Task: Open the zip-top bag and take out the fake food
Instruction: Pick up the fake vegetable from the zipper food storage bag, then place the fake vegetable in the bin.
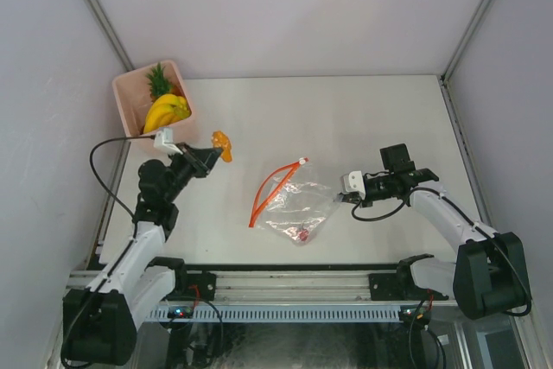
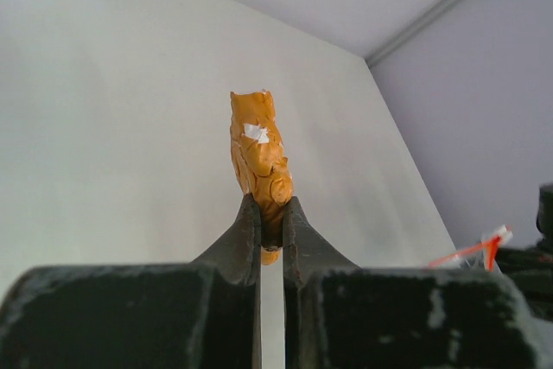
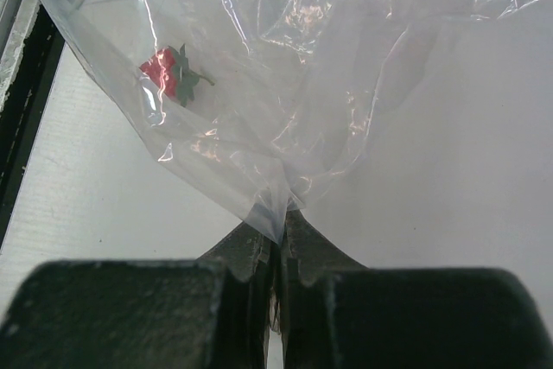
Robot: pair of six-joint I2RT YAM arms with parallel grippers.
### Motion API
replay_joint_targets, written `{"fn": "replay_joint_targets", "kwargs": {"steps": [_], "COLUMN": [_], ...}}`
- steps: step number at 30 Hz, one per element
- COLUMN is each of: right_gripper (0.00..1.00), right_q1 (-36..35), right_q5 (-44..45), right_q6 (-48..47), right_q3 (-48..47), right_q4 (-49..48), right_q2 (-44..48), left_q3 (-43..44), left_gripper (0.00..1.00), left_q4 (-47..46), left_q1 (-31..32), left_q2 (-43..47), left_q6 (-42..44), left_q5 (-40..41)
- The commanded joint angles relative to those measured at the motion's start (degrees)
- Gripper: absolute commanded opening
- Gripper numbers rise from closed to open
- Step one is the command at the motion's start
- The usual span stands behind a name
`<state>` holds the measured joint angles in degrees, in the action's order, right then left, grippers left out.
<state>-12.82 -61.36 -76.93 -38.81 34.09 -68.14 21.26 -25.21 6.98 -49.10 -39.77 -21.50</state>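
Observation:
The clear zip-top bag [image 1: 294, 200] lies mid-table, its red-orange zip strip [image 1: 270, 186] gaping open toward the left. A small red piece with green leaves [image 3: 170, 73] stays inside it. My right gripper [image 3: 279, 229] is shut on the bag's right corner [image 1: 335, 199]. My left gripper [image 2: 271, 218] is shut on an orange piece of fake food [image 2: 259, 149], held in the air left of the bag [image 1: 223, 144], near the pink bin [image 1: 130, 92]. In the bin lie a yellow banana bunch [image 1: 167, 111] and a pineapple's green top [image 1: 158, 82].
The pink bin stands at the table's back left corner against the wall. Grey walls close the table on three sides. A silver metal rail [image 1: 285, 274] with the arm bases runs along the near edge.

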Motion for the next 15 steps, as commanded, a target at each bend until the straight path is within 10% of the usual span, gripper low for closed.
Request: {"fn": "replay_joint_targets", "kwargs": {"steps": [1, 15], "right_gripper": [0.0, 0.0], "right_q1": [0.2, 0.0], "right_q5": [-1.1, -0.9], "right_q6": [0.9, 1.1], "right_q3": [-2.0, -2.1], "right_q4": [-1.3, -1.6], "right_q2": [1.3, 1.7], "left_q3": [7.0, 16.8], "left_gripper": [0.0, 0.0], "left_q4": [-2.9, -1.1], "left_q1": [-6.4, -16.7], "left_q2": [-2.3, -10.7], "left_q6": [-2.7, -6.3], "left_q5": [-3.7, 3.3]}}
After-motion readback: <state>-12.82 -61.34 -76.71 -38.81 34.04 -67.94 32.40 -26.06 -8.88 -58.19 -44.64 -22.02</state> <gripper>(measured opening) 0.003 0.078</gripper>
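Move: The left hand already holds the fake vegetable. The pink bin it is headed for has its middle about 18 cm to this hand's left, 12 cm ahead and 14 cm lower. In the bin, the bananas sit roughly 15 cm left and 11 cm ahead, the pineapple some 17 cm left and 18 cm ahead. The zip-top bag lies about 19 cm right and 11 cm back. From the right hand the bin is around 49 cm left and 22 cm ahead. Still pinching the orange-brown fake vegetable between its closed fingers, the left hand swings it towards the bin, about 9 cm left and 6 cm forward while climbing nearly 5 cm. It turns some 15 degrees counter-clockwise on the way and ends near the bin's right-hand side. ##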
